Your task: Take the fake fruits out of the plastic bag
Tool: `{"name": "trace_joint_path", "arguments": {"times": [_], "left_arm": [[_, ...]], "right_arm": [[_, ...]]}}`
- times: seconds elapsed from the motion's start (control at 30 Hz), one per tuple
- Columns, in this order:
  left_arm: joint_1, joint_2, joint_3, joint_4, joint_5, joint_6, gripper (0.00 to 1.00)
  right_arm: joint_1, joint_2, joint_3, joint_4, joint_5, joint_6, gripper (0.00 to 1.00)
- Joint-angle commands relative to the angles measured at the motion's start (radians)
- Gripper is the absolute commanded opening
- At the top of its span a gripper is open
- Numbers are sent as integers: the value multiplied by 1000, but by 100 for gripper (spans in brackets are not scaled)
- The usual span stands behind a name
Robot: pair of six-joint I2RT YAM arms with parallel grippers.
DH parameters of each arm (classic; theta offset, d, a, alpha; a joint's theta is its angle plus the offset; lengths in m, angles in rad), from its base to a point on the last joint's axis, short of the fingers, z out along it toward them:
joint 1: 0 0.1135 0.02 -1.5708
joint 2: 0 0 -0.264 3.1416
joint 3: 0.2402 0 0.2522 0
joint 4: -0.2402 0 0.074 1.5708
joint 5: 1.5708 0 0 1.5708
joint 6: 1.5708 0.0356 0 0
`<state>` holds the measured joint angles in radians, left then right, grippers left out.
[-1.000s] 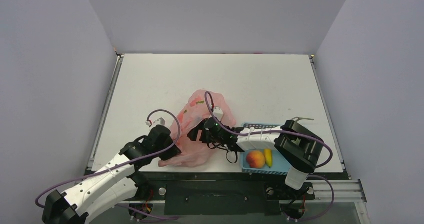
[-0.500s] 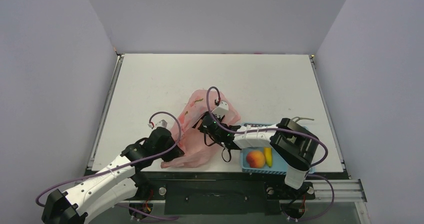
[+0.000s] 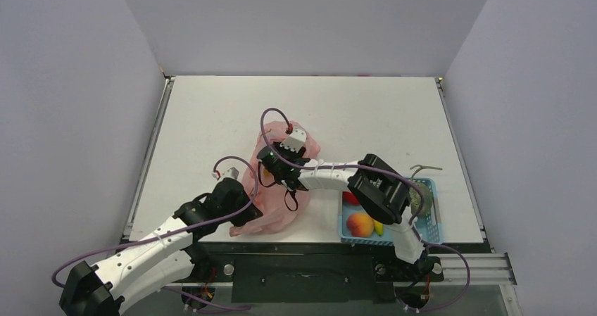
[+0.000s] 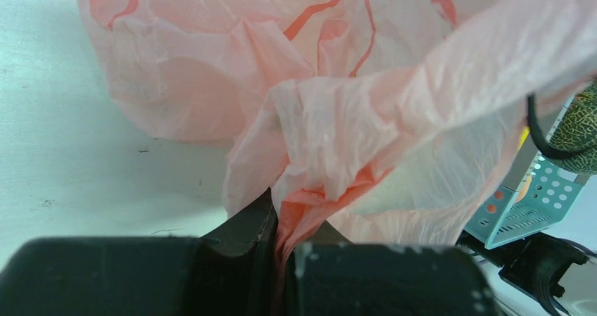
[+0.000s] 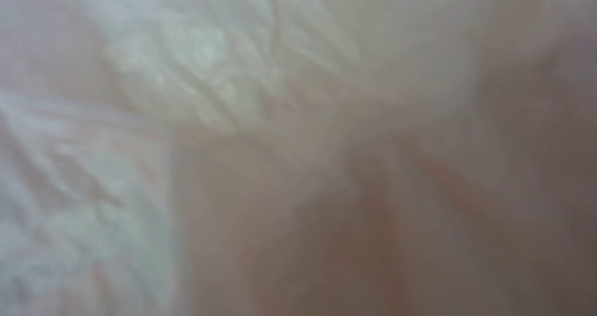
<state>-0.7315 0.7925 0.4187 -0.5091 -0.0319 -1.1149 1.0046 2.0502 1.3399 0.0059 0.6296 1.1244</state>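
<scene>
The pink plastic bag (image 3: 273, 205) lies crumpled near the table's front edge. My left gripper (image 3: 243, 205) is shut on a bunched fold of the bag (image 4: 352, 119), and the pinched plastic shows between its jaws (image 4: 281, 249). My right gripper (image 3: 269, 167) reaches from the right into the bag's top, its fingers hidden by plastic. The right wrist view shows only blurred pink film (image 5: 296, 147). In the blue basket lie a peach (image 3: 360, 224), a yellow banana (image 3: 379, 227), a red tomato-like fruit (image 3: 350, 198) and the netted melon (image 3: 419, 198). A yellow-orange fruit shows inside the bag, beside my right gripper.
The blue perforated basket (image 3: 429, 226) stands at the front right, just right of the bag; its corner (image 4: 535, 196) and the melon (image 4: 579, 134) show in the left wrist view. My right forearm (image 3: 331, 177) spans from basket to bag. Grey walls enclose the table.
My right arm has swung left and farther back, carrying its gripper over and into the bag and uncovering the melon in the basket. The left gripper kept its hold on the bag.
</scene>
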Motion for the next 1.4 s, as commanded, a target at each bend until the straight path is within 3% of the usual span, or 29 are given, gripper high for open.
{"name": "trace_joint_path", "arguments": {"times": [0.0,0.07,0.2,0.27,0.5,0.63,0.7,0.9,1.03,1.13,1.23,1.37], "left_arm": [[-7,-27,-4,-3,12,-4,0],[-8,-39,-9,-5,11,-9,0],[-9,-56,-10,-10,1,-12,0],[-7,-53,-6,-11,-3,-11,0],[-7,-30,42,-66,-57,1,0],[-4,-12,63,-89,-116,7,0],[-3,-6,69,-93,-134,5,0],[-3,4,74,-85,-169,-9,0],[-1,19,93,-82,-187,-17,0],[-1,36,122,-104,-226,-43,0],[1,45,149,-149,-281,-81,0],[2,36,169,-208,-356,-148,0]], "right_arm": [[-56,67,80,-108,1,-32,70],[-61,105,142,-250,-5,-14,69],[-44,134,174,-288,-16,-15,67],[-44,137,178,-294,-21,-58,61],[-38,-73,27,-189,-175,-223,21],[-51,-226,-95,-152,-385,-260,0],[-61,-301,-173,-109,-527,-252,0],[-78,-461,-402,228,-1003,-97,0],[-26,-552,-464,318,-1162,4,0],[28,-654,-457,201,-1186,-49,0],[89,-754,-448,-24,-1156,-154,0],[129,-931,-495,-147,-1187,-205,0]]}}
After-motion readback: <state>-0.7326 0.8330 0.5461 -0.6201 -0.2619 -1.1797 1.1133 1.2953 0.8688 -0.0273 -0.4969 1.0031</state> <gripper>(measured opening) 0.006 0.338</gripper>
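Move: The right gripper is open inside the pink bag. The banana lies about 4 cm below it, roughly 3 cm back towards the base, and neither left nor right. The blue tray is some 33 cm to this hand's right and 19 cm back, with the peach in it about 24 cm right and 22 cm back. The left gripper, pinching the bag's rim, has the banana roughly 17 cm ahead, 4 cm right and 4 cm below. Push the right gripper down about 4 cm inside the bag and close its fingers around the banana. Then draw it back towards the base by nearly 30 cm, lifting some 18 cm and swinging the wrist about 65 degrees counter-clockwise. Keep the left gripper pinched on the bag, easing it a couple of centimetres left, then forward and up about 3 cm at the end. ##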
